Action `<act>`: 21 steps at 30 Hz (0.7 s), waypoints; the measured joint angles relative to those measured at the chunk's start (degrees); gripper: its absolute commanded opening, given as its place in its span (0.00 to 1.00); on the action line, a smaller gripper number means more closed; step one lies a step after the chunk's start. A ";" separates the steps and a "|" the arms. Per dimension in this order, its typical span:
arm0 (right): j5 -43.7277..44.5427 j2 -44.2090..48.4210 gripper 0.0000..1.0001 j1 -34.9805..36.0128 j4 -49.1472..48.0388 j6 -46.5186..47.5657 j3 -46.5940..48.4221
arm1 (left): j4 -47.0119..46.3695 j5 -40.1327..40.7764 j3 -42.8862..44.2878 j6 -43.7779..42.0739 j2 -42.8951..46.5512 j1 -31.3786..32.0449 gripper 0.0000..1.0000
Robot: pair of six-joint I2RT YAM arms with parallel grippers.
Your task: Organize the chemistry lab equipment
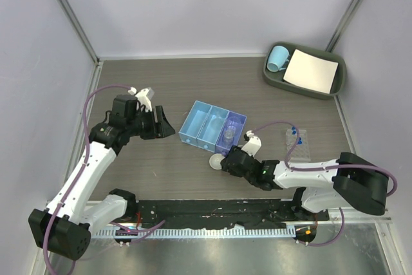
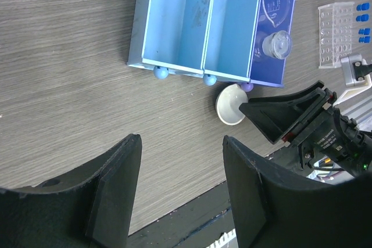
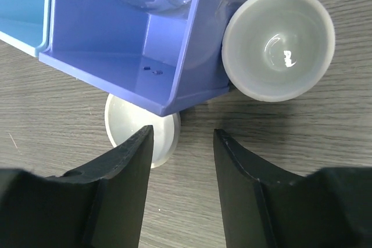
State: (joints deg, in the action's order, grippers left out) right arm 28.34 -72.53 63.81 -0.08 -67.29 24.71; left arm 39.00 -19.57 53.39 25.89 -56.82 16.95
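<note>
A blue three-part organizer tray (image 1: 201, 120) sits mid-table, with a clear beaker (image 1: 228, 135) (image 2: 276, 45) in its purple end compartment. My right gripper (image 1: 222, 161) (image 3: 183, 132) is open just in front of that compartment's corner, with the edge of a flat white dish between its fingers. The flat white dish (image 3: 125, 126) lies partly under the corner beside the left finger. A bowl-shaped white dish (image 3: 279, 42) rests against the tray's side. The clear tube rack (image 1: 297, 144) (image 2: 336, 33) holds blue-capped tubes (image 2: 362, 18). My left gripper (image 1: 164, 127) (image 2: 181, 139) is open and empty, left of the tray.
A dark green bin (image 1: 336, 86) at the back right holds a light-blue mug (image 1: 278, 58) and a white paper sheet (image 1: 311, 71). The black rail of the table's near edge (image 2: 192, 219) runs well in front of the left fingers. Grey walls close in both sides.
</note>
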 measured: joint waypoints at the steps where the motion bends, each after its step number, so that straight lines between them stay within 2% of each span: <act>1: -0.02 -0.66 0.46 0.00 -0.72 -0.26 0.00 | 0.00 0.00 0.00 0.00 0.00 0.00 0.62; 5: -0.22 -2.56 0.39 0.13 -3.02 -0.68 0.00 | -0.04 0.00 -0.09 0.00 0.00 0.00 0.62; 8: -0.20 -3.69 0.25 0.46 -4.35 -0.87 0.02 | -0.04 0.00 -0.09 0.00 0.00 0.00 0.62; 9: -0.24 -4.13 0.12 0.52 -4.63 -1.01 0.04 | -0.04 0.00 -0.09 0.00 0.00 0.00 0.62; 10: -0.24 -4.50 0.04 0.61 -4.96 -1.25 0.07 | -0.07 0.00 -0.09 0.00 0.00 0.00 0.62; 11: -0.22 -4.72 0.01 0.63 -4.98 -1.11 0.11 | -0.07 0.00 -0.09 0.00 0.00 0.00 0.62; 16: 0.11 -5.92 0.01 1.95 -4.15 -1.40 1.55 | -0.15 0.00 -0.09 0.00 0.00 0.00 0.62; 21: 1.03 -8.39 0.01 7.41 2.10 1.11 8.15 | -0.15 0.00 -0.09 0.00 0.11 0.00 0.62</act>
State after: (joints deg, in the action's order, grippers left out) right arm 29.36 -80.93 71.22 2.02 -66.17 32.86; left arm 38.85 -19.57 53.30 25.89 -56.71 16.95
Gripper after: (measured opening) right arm 0.061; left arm 0.623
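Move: The white dish sits just left of my open right hand, its middle about 4 cm left, 1 cm ahead and 2 cm lower, its far side close under the tray's near corner. The small cup stands some 4 cm ahead and 4 cm right; the blue tray's middle is roughly 12 cm ahead and 5 cm left. From my left hand the dish lies about 13 cm right, 5 cm back and 18 cm down. I ease my right hand left and slightly down, one finger over the dish and the other outside, and shut the fingers on its right rim. Keeping that pinch, I draw it left and back, away from the tray's near corner, rising about 1 cm and turning slightly counter-clockwise; in all my hand goes about 5 cm left and 2 cm back. ##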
